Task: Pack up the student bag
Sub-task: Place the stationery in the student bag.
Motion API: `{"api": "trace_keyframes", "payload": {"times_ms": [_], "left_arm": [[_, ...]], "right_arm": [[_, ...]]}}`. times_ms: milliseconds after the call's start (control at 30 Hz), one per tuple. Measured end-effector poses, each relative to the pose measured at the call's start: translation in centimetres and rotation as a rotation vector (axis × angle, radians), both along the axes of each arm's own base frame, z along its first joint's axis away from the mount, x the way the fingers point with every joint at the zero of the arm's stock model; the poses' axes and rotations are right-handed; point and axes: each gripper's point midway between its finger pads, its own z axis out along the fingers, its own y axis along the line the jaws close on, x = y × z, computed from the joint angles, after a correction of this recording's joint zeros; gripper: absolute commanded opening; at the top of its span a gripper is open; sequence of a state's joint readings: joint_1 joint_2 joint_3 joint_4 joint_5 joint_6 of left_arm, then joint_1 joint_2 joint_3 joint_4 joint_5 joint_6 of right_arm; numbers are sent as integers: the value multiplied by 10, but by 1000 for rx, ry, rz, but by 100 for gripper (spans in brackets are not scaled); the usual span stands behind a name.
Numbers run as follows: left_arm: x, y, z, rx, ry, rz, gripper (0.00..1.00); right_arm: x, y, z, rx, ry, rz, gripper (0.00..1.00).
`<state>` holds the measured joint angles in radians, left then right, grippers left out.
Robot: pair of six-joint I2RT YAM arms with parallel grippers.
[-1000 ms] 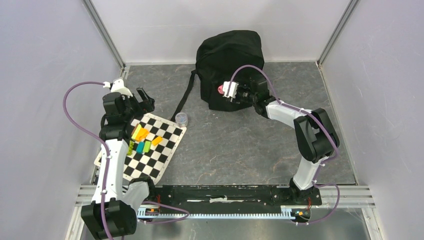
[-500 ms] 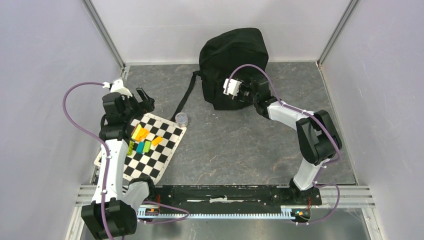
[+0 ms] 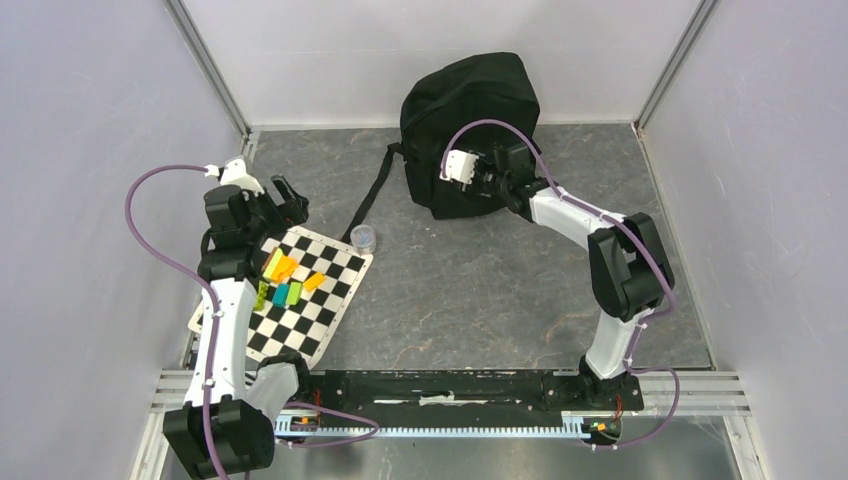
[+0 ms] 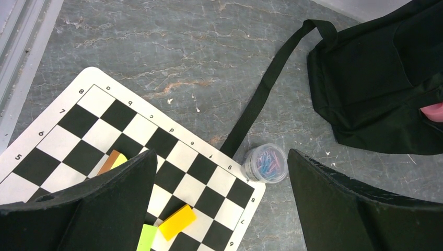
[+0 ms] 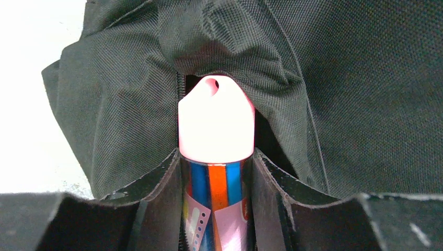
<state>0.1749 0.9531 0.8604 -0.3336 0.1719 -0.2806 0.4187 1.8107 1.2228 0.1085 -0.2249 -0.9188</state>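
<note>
The student bag [image 3: 465, 100] is a large black fabric backpack at the back of the table, also in the left wrist view [image 4: 376, 89]. My right gripper [image 3: 452, 182] is pressed against its front and is shut on a can with blue and orange stripes [image 5: 217, 198]. In the right wrist view the gripper [image 5: 217, 157] holds the can just below its pink cap [image 5: 216, 120]. The cap pokes into a dark gap under a fold of the bag [image 5: 339, 78]. My left gripper [image 3: 272, 203] hangs open over the chessboard, nothing between its fingers [image 4: 219, 157].
A chessboard [image 3: 330, 300] lies at the left with several coloured blocks [image 3: 285, 280] on it. A small clear tub of paper clips [image 3: 365, 237] [image 4: 265, 163] stands by its far corner. The bag's black strap [image 3: 372, 195] trails across the floor toward the tub.
My right gripper has pushed the can forward into the bag; the pink cap no longer shows from above. The bag has shifted back a little. The left arm has not moved.
</note>
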Motion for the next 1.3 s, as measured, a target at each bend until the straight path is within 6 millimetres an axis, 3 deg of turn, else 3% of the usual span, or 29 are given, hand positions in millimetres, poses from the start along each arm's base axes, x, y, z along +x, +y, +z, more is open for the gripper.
{"api": "trace_keyframes", "payload": {"times_ms": [100, 133, 233, 300, 433, 733, 900, 1100, 1200, 1300], "left_arm": [[0, 0, 0, -2, 0, -3, 100], [0, -1, 0, -2, -1, -4, 100], [0, -1, 0, -4, -1, -7, 100], [0, -1, 0, -6, -1, -8, 100], [0, 0, 0, -7, -2, -6, 100], [0, 0, 0, -10, -2, -7, 100], [0, 1, 1, -11, -2, -5, 100], [0, 1, 0, -19, -2, -1, 100], [-1, 0, -1, -24, -3, 0, 100], [-1, -3, -4, -34, -1, -14, 100]], "right_arm": [[9, 2, -2, -20, 29, -10, 7], [12, 2, -3, -27, 37, -16, 14], [16, 0, -4, -42, 50, -29, 50], [17, -2, -5, -50, 52, -39, 66], [18, -6, -5, -63, 48, -59, 81], [17, -13, 7, -63, 39, -93, 94], [9, -13, 24, -6, 52, -97, 98], [-4, -8, 83, 183, 57, -118, 96], [-6, 6, 120, 321, 97, -108, 96], [-19, 24, 136, 434, 160, -72, 98]]}}
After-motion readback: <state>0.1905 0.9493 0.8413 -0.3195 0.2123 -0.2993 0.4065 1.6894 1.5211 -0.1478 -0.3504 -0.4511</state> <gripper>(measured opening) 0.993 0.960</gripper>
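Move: The right hand holds the stationery at the student bag's opening, whose middle is about 3 cm ahead, 1 cm right and 3 cm below. The clear jar sits some 17 cm left, 9 cm back and 12 cm below this hand; the loose strap's middle is about 15 cm left, level in reach and 13 cm below. From the left hand, the opening is roughly 18 cm ahead, 29 cm right and 11 cm below. The right hand eases the stationery about 2 cm forward into the bag, opens, then rises some 14 cm. ##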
